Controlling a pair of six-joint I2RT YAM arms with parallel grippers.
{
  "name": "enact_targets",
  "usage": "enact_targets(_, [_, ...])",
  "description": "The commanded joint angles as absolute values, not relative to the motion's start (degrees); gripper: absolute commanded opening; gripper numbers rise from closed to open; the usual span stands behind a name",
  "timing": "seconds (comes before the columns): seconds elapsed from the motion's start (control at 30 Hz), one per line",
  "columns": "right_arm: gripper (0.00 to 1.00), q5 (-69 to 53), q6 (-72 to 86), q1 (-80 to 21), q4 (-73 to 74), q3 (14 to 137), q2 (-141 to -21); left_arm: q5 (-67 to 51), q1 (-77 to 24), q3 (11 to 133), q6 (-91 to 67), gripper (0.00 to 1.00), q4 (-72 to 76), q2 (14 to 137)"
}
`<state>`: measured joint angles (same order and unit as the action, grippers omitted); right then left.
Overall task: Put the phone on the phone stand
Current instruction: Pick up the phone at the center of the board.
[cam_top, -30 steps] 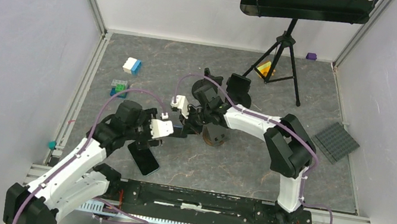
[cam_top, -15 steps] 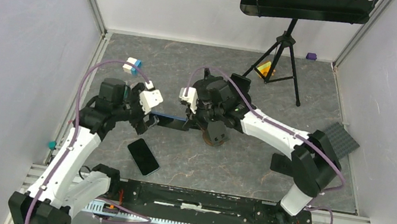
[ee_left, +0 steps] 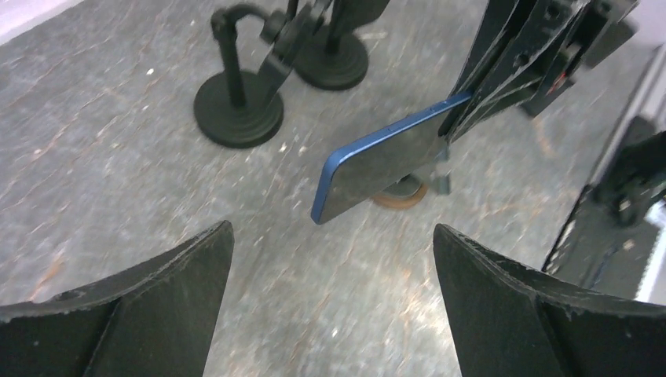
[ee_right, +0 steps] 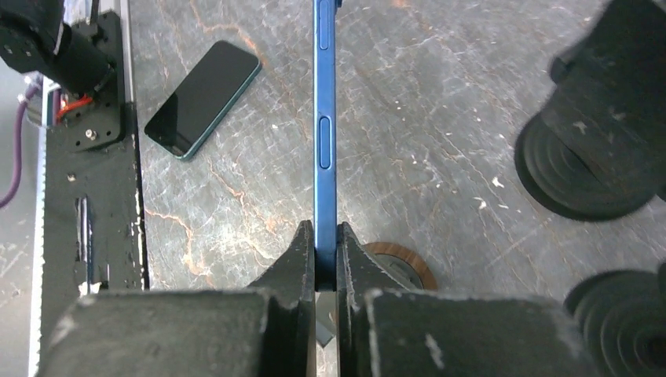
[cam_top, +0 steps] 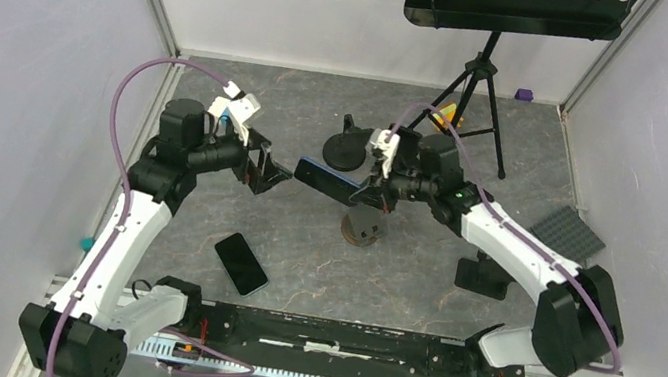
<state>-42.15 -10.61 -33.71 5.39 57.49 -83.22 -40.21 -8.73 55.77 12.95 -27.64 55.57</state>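
Note:
My right gripper (ee_right: 325, 232) is shut on one end of a blue phone (ee_right: 324, 133), which sticks out edge-on above the table. In the top view the blue phone (cam_top: 326, 179) hangs level between both arms, over a phone stand (cam_top: 362, 228) with a wooden-ringed base. My left gripper (cam_top: 267, 170) is wide open just left of the phone's free end and does not touch it. Its wrist view shows the left gripper (ee_left: 331, 228) with nothing between the fingers and the blue phone (ee_left: 385, 161) ahead.
A second, dark phone (cam_top: 241, 263) lies flat near the front rail. Two black round-based stands (ee_left: 238, 118) (ee_left: 334, 67) stand behind the phone. A tripod music stand (cam_top: 474, 79), coloured blocks (cam_top: 222, 110) and a grey baseplate (cam_top: 565, 238) are further off.
My left gripper has drawn back up and to the left and opened wider. The right gripper has swung right with the blue phone, which is now clear of the left fingers.

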Motion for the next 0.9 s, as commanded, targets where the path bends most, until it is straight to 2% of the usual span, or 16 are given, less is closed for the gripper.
enact_targets(0.0, [0.0,-48.1,-4.1,-31.0,-5.8,53.4,-75.4,-48.5,-8.5,51.6,-8.4,1.0,-6.6,56.1])
enact_targets(0.23, [0.0,-48.1,7.0,-29.4,-17.4,49.3,-69.1,-53.5,-8.5,45.3,-26.3,1.0,17.8,59.5])
enact_targets(0.43, [0.0,-49.8,21.3,-26.8,-29.4,47.8,-69.8,-53.4,-8.7,38.5,-41.5,1.0,49.0,61.3])
enact_targets(0.6, [0.0,-51.8,33.4,-24.3,-43.4,43.9,-71.6,-53.7,-10.5,39.0,-45.5,1.0,57.6,65.5])
enact_targets(0.87, [0.0,-53.3,39.4,-24.3,-51.5,42.2,-72.9,-50.6,-17.6,40.9,-45.8,0.96,62.8,71.3])
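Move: The right gripper already holds the phone by one end, its middle some 7 cm to that hand's left and 1 cm ahead. From the empty left gripper, the phone's middle is about 11 cm to the right, 1 cm ahead and 8 cm lower. The wood-based stand is roughly 12 cm straight below the right hand; the near black stand is about 17 cm ahead of that hand, 5 cm left and 9 cm down, the far black stand 17 cm ahead, 8 cm right and 9 cm down. Bring the left gripper, kept wide open, to the right by about 9 cm while lifting it, towards the phone's free end, tipping its fingertips up and turning the wrist a little clockwise. Meanwhile raise the right gripper about 10 cm and draw it slightly right, keeping its pinch and tipping its fingertips up some 30 degrees. ##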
